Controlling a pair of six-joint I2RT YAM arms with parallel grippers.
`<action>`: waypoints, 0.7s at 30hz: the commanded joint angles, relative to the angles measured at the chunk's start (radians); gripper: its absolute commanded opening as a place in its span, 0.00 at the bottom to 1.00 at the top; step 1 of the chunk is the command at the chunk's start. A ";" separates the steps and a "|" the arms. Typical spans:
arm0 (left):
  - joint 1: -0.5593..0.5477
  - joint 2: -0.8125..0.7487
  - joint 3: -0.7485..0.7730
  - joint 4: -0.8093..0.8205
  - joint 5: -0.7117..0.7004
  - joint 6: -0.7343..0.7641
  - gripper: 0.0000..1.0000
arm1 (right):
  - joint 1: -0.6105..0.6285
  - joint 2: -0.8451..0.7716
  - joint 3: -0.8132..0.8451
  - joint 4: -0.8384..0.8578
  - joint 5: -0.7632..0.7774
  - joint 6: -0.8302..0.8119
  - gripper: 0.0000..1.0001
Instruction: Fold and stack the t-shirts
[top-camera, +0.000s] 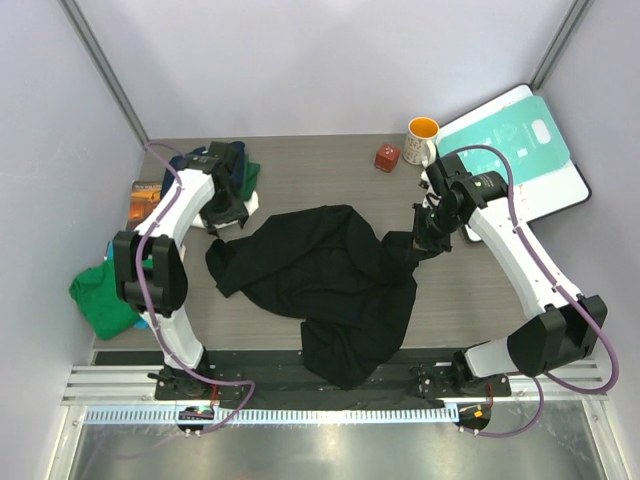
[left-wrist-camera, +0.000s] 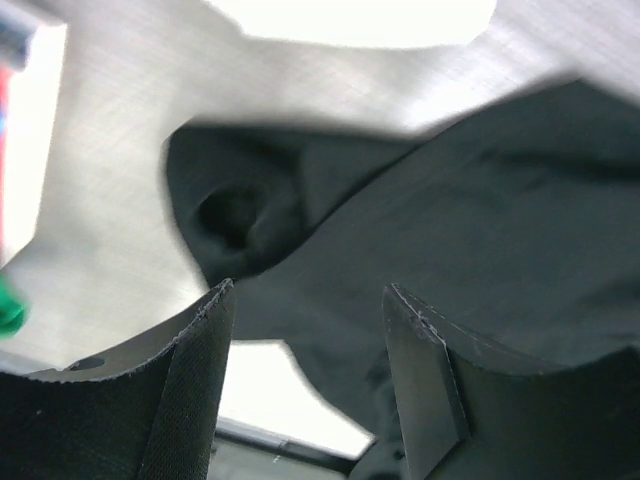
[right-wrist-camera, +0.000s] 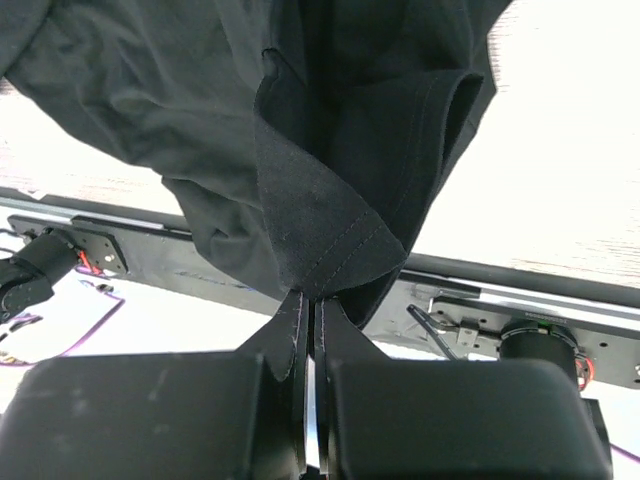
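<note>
A black t-shirt (top-camera: 320, 275) lies crumpled across the middle of the table, its lower part hanging over the near edge. My right gripper (top-camera: 428, 243) is shut on a stitched hem corner at the shirt's right side; in the right wrist view that black t-shirt (right-wrist-camera: 330, 120) rises bunched out of the closed right gripper (right-wrist-camera: 312, 300). My left gripper (top-camera: 222, 228) hovers at the shirt's upper left corner. In the left wrist view the left gripper (left-wrist-camera: 310, 300) is open, with the black t-shirt (left-wrist-camera: 480, 230) lying beyond its fingers and nothing between them. A green t-shirt (top-camera: 100, 295) lies at the table's left edge.
Navy and green cloth (top-camera: 238, 168) is piled at the back left behind my left arm. A small brown book (top-camera: 145, 197) lies beside it. At the back right stand an orange-lined mug (top-camera: 422, 140), a red cube (top-camera: 387, 157) and a teal-and-white board (top-camera: 520, 150).
</note>
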 joint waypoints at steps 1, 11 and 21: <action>-0.030 0.128 0.099 0.046 0.046 -0.011 0.61 | -0.001 -0.046 0.026 -0.017 0.034 -0.022 0.01; -0.048 0.247 0.012 0.228 0.110 0.013 0.60 | -0.002 -0.026 0.027 -0.008 0.077 -0.058 0.01; -0.068 0.291 0.092 0.245 0.138 0.024 0.60 | -0.002 -0.035 -0.016 0.032 0.059 -0.038 0.01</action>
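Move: The black t-shirt's upper-left edge, the spot to reach, lies about 5 cm ahead of the left hand, 7 cm to its right and some 11 cm below. The shirt's left corner sits about 4 cm left and 2 cm back of that hand. The white folded shirt is roughly 9 cm ahead and 3 cm left, the blue folded shirt 17 cm ahead and 5 cm left. From the right hand, the edge lies around 31 cm left, 15 cm ahead and 19 cm lower. Bring the left gripper down about 9 cm onto the black t-shirt's upper-left edge, working some 5 cm to the right and 4 cm forward past the white folded shirt. Level out near the cloth, keeping the fingers open and pointing down. Hold the right gripper nearly still, shut on its raised corner of the shirt. ##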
